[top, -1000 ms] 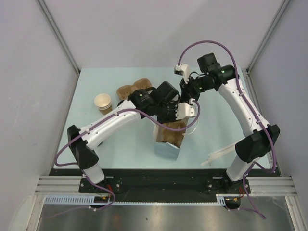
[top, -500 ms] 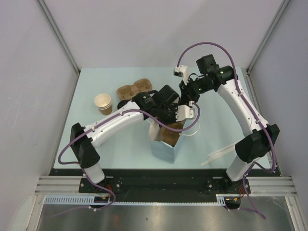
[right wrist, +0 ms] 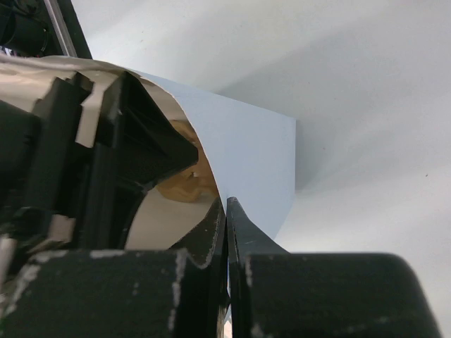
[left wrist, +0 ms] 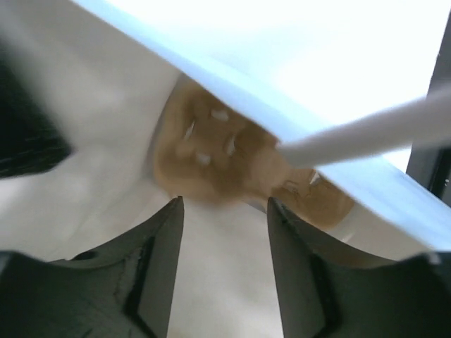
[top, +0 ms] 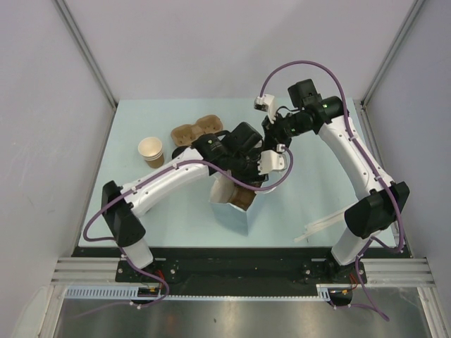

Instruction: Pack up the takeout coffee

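The takeout coffee is the tan cup at the left of the table. A blue paper bag [top: 236, 211] stands mid-table with its mouth up. My left gripper [top: 246, 184] hangs in that mouth. In the left wrist view its jaws [left wrist: 224, 204] stand open with nothing between them, just above a brown pulp carrier [left wrist: 211, 158] lying deep in the bag. The bag's white handle [left wrist: 366, 130] crosses that view. My right gripper [top: 273, 144] is at the bag's far right rim. In the right wrist view it [right wrist: 227, 205] is shut on the thin blue wall of the bag [right wrist: 254, 141].
The lidless tan cup [top: 150, 149] stands at the left of the table. A second brown pulp carrier [top: 196, 130] lies behind the left arm. Flat white strips [top: 324, 227] lie by the right arm's base. Grey walls close in both sides.
My left gripper has opened, and the brown carrier it held at the bag's mouth now lies deeper inside. The bag has shifted a little left. The right gripper keeps its hold.
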Available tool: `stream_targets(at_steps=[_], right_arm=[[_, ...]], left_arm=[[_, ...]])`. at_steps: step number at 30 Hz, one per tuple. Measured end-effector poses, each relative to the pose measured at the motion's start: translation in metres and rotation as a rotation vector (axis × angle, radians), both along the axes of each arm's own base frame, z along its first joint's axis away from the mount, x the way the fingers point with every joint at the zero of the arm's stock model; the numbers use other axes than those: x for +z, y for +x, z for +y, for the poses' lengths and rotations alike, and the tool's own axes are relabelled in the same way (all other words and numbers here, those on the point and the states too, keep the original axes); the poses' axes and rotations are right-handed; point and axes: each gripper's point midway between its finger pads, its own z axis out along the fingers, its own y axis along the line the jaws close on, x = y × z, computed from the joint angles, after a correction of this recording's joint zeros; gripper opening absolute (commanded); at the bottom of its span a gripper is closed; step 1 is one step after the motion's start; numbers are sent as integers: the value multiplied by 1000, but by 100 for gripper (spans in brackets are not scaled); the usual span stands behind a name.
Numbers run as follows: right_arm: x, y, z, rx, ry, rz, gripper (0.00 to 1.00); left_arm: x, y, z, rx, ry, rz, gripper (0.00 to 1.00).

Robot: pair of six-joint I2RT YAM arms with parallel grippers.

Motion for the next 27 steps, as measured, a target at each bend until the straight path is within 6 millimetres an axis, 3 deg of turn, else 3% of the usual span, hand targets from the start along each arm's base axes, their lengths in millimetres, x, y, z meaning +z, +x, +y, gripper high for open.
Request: stream_targets(at_steps=[4,13,18,22,24,27], right_arm=[[0,1,0,1,1,-2,0],[-7,0,0,0,-5,12,0],[-5,-1,0,1,-2,6,0],[-4,-2,-1,3,-1,0,0],[-2,-3,-1,4,1,-5,0],[4,-6,-2,6,9,-23,0]], left_arm=[[17,2,-1,10,-37,-28,63],[68,3,-3,18,-143,-101,64],[83,2,1,25,-170,-127,65],[99,-4,5,28,-215,-132,71],[113,-10,6,25,-262,-129,76],[153,-21,13,21,-388,-136,80]])
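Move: The cup holder already lies loose in the bag, about 14 cm below the left hand, some 3 cm to its right and about 1 cm ahead. Beyond the bag's left side, the black-lidded coffee stands about 14 cm ahead, 20 cm to the left and 15 cm lower. From the right hand, closed on the rim, the cup holder is some 11 cm left, 5 cm back and 21 cm down. With nothing between its already parted fingers, the left hand draws almost straight up, about 15 cm, out of the bag's mouth and away from the cup holder, rising fastest at the end, where it also eases slightly back and the fingers open wider. On the way the wrist tips some 25 degrees so the fingers swing from steeply down towards the robot's right, while the right hand stays in place with its fingers pinching the bag's rim to hold it upright. ##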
